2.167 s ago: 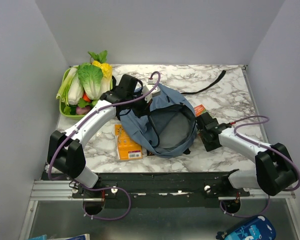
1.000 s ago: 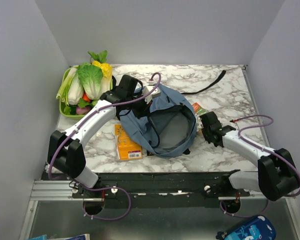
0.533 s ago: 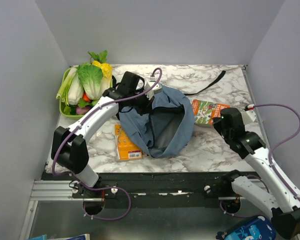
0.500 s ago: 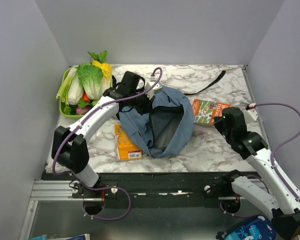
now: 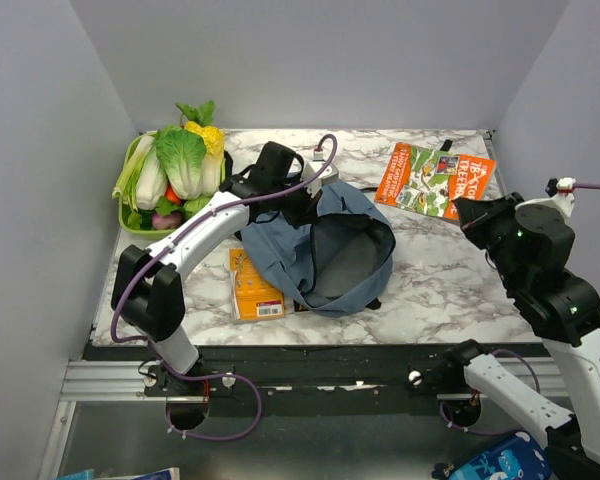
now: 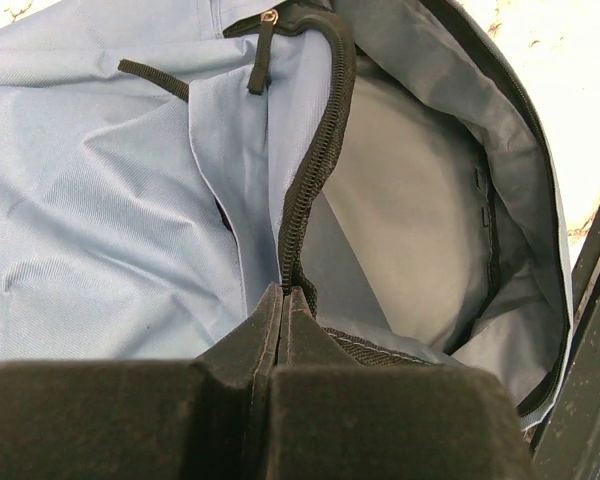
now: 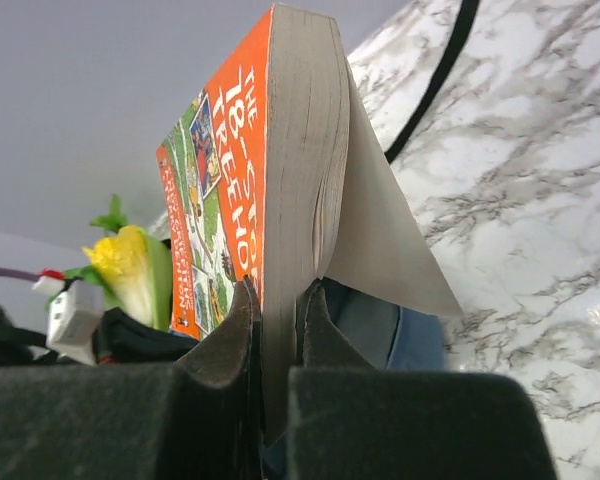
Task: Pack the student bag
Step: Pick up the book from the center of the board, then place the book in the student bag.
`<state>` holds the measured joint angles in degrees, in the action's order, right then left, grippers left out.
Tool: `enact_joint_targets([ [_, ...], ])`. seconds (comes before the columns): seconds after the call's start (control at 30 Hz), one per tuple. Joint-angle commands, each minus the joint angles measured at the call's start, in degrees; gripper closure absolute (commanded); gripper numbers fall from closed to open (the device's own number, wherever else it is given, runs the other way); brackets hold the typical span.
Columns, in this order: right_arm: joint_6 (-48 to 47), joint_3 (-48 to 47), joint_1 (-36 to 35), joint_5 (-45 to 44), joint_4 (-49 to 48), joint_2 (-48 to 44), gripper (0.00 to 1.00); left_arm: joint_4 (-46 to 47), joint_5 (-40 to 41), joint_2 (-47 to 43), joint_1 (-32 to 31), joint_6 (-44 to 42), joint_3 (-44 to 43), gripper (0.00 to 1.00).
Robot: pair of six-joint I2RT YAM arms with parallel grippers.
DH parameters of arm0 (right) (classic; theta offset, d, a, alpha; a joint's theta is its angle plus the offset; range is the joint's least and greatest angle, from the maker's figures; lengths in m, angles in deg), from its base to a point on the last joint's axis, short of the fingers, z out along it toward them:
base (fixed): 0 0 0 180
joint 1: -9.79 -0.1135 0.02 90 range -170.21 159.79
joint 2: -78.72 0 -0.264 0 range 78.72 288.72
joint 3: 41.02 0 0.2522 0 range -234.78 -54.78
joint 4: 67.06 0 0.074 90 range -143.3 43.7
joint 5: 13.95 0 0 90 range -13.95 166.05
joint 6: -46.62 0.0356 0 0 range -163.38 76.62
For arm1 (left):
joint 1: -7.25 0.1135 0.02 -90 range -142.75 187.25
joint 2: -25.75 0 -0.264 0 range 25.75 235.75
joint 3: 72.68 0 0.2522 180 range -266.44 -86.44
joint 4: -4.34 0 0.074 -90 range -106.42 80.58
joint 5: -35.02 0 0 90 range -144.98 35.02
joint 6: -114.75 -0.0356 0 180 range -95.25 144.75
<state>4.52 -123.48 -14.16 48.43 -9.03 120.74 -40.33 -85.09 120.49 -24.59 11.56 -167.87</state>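
The dusty-blue student bag (image 5: 325, 250) lies open in the middle of the table, its grey lining showing. My left gripper (image 5: 298, 200) is shut on the bag's zipper rim at its far edge; in the left wrist view (image 6: 283, 295) the black zipper (image 6: 310, 170) runs out from between the jaws. My right gripper (image 5: 467, 212) is shut on an orange and green book (image 5: 433, 178) and holds it in the air to the right of the bag. In the right wrist view (image 7: 278, 300) the book (image 7: 280, 180) stands on edge with its back cover hanging loose.
An orange book (image 5: 252, 288) lies on the table, partly under the bag's left side. A green basket (image 5: 130, 222) of toy vegetables stands at the back left. A bright-blue pouch (image 5: 495, 462) lies below the table's front edge.
My right arm has lifted the orange and green book off the table and swung it up and to the right. My left gripper keeps hold of the bag's rim and has shifted slightly right.
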Motion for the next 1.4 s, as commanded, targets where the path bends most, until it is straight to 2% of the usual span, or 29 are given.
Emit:
enact_joint_targets([
  [0.0, -1.0, -3.5, -0.3, 7.6, -2.6, 0.7, 0.99, 2.3, 2.7, 0.3, -0.7, 1.4, -1.0, 1.0],
  [0.33, 9.8, 10.3, -0.3, 22.2, -1.7, -4.3, 0.99, 8.1, 6.9, 0.7, -0.7, 5.0, -4.5, 1.0],
  [0.47, 10.5, 13.8, -0.3, 22.6, -0.2, -3.4, 0.99, 8.2, 5.9, 1.1, -0.7, 5.9, -7.3, 1.0],
  [0.63, 10.6, 17.1, -0.3, 23.4, -0.8, 0.1, 0.99, 9.6, 3.2, -2.7, -1.2, 5.7, -8.0, 1.0],
  [0.8, 12.6, 20.9, -0.3, 25.7, -6.0, 3.3, 0.99, 6.7, -1.8, -4.9, -3.4, 5.9, -9.3, 1.0],
  [0.9, 13.4, 22.3, -0.2, 27.4, -8.2, 6.4, 0.99, 5.7, -1.5, -5.2, -5.2, 5.5, -9.8, 1.0],
  [1.03, 14.9, 24.0, -0.4, 28.8, -11.5, 8.8, 0.99, 1.7, -3.0, -3.1, -8.7, 2.1, -17.5, 1.0],
  [1.13, 17.0, 26.5, -0.4, 28.1, -17.7, 8.9, 0.99, -2.1, -3.4, -2.0, -11.7, -0.3, -22.7, 1.0],
  [1.2, 18.5, 28.4, -0.4, 28.4, -25.3, 8.9, 0.99, -4.9, -5.8, -0.4, -12.2, -1.0, -25.2, 1.0],
  [1.27, 22.2, 31.3, -0.7, 28.0, -30.8, 9.2, 0.99, -6.9, -9.2, 0.5, -12.6, -2.1, -27.9, 1.0],
  [1.33, 26.8, 32.7, -1.6, 21.6, -32.7, 9.9, 0.99, -6.7, -10.8, 0.9, -12.9, -3.6, -27.8, 1.0],
  [1.37, 28.2, 33.1, -4.4, 18.9, -34.9, 10.1, 0.99, -5.9, -11.5, 0.8, -13.4, -4.2, -27.7, 1.0],
])
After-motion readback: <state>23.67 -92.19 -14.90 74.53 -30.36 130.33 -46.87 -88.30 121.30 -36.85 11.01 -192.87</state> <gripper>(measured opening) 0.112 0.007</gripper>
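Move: The right hand already holds the Treehouse book high up. The bag's open mouth lies about 19 cm to that hand's left, 4 cm farther out and 28 cm below, with the black strap some 30 cm ahead, 3 cm left and down on the table. The left hand keeps a pinch on the bag's rim, the mouth some 12 cm to its right, 4 cm back and 11 cm lower; the orange workbook lies 13 cm left, 5 cm back and 18 cm below it. After a small rise the right hand lowers the book about 20 cm while swinging some 11 cm left into the bag's mouth, easing back then forward again, its fingers tipping down some 25 degrees and the wrist rolling left side up, with the grip kept. The left hand, still pinching the rim, hauls it up about 15 cm and to the right, first slightly forward and then back, turning clockwise. ##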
